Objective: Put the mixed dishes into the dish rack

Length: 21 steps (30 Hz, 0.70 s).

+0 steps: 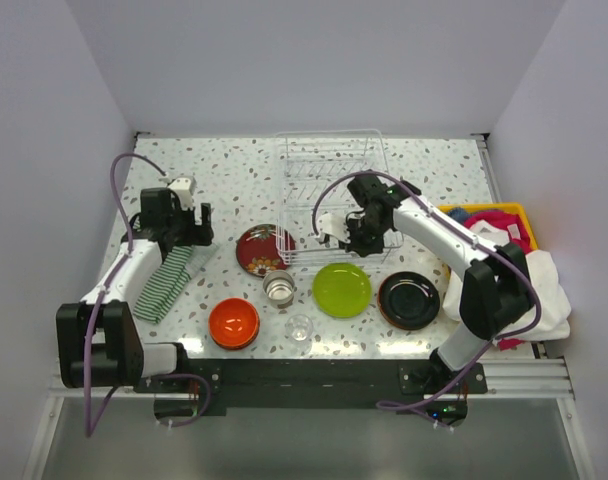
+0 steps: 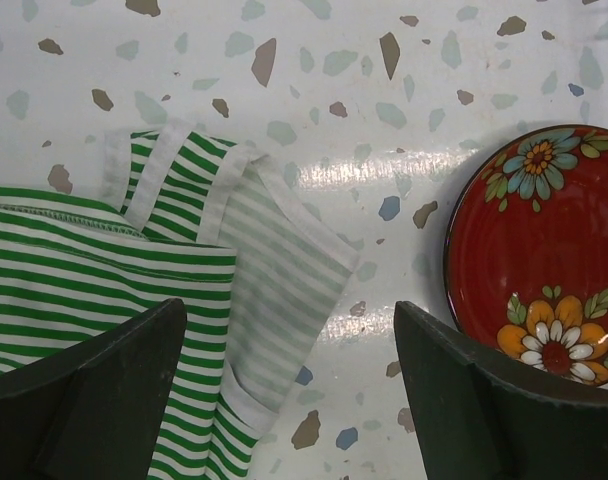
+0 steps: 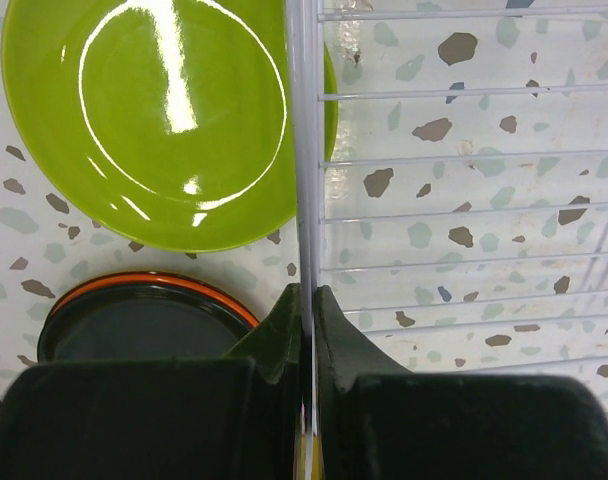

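The dish rack [image 1: 329, 190] stands at the back middle of the table. My right gripper [image 1: 352, 240] is shut on its front wire rim [image 3: 306, 200], with the rack's bars [image 3: 464, 200] to one side. Beside the rim lie the lime green plate [image 3: 154, 110] [image 1: 342, 289] and the black plate [image 3: 134, 325] [image 1: 408, 300]. My left gripper [image 1: 191, 226] [image 2: 289, 325] hangs open over bare table, between the striped cloth [image 2: 104, 270] and the dark red flowered plate [image 2: 544, 250] [image 1: 261, 248]. A steel cup [image 1: 278, 288], a glass cup [image 1: 299, 327] and an orange bowl [image 1: 233, 322] stand near the front.
The green-white striped cloth [image 1: 166, 280] lies at the left under my left arm. A yellow bin [image 1: 494, 225] of coloured cloths and a white cloth [image 1: 549, 290] sit at the right edge. Walls close in the table on three sides.
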Each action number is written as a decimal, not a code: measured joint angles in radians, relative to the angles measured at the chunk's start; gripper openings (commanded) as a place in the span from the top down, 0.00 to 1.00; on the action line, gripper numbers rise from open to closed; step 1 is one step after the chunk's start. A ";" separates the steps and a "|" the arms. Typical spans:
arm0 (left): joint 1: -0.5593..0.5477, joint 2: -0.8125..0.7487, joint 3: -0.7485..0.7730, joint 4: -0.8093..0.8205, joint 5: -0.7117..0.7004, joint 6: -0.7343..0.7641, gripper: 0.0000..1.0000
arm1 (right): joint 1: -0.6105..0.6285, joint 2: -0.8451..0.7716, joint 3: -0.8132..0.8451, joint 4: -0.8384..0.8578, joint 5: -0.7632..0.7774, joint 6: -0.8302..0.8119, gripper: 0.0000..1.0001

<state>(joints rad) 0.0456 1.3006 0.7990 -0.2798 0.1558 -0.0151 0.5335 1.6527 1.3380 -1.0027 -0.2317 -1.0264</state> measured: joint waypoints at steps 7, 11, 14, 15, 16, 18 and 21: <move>0.000 0.034 0.032 0.000 0.017 0.000 0.11 | -0.063 0.002 -0.008 0.028 -0.013 -0.004 1.00; 0.000 0.058 0.055 0.000 0.025 0.000 0.11 | -0.091 0.002 -0.034 0.075 -0.010 -0.007 1.00; 0.000 0.081 0.067 -0.001 0.032 0.000 0.12 | -0.099 0.002 -0.066 0.109 0.002 -0.006 1.00; 0.000 0.089 0.069 -0.001 0.035 0.000 0.12 | -0.099 0.002 -0.078 0.119 0.004 -0.005 0.99; -0.001 0.094 0.071 -0.002 0.037 0.000 0.11 | -0.099 0.001 -0.087 0.129 0.005 -0.004 0.91; -0.002 0.108 0.076 -0.003 0.048 0.000 0.11 | -0.099 -0.009 -0.098 0.143 0.006 -0.001 0.67; -0.011 0.124 0.087 -0.016 0.072 0.014 0.08 | -0.105 -0.010 -0.110 0.132 0.003 0.046 0.50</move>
<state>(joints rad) 0.0341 1.4250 0.8860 -0.2958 0.2279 -0.0010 0.4282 1.6428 1.2282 -0.8707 -0.2287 -0.9802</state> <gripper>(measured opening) 0.890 0.354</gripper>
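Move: The right gripper still pinches the near rim of the dish rack, whose middle lies about 12 cm ahead and 7 left. From it the green plate is 8 cm back, 4 left; the black plate 11 back, 10 right; the red plate level, 20 left. From the open left gripper the red plate lies some 13 cm right, 3 back and 10 below; the steel cup 16 right, 13 back. Carry the held rim of the rack right about 3 cm, forward a little less and down about 2 cm, turning the right hand some 10 degrees clockwise, away from the red plate; then part the right fingers around the rim. Meanwhile ease the open left gripper forward nearly 2 cm, then right and down towards the red plate, touching nothing. ##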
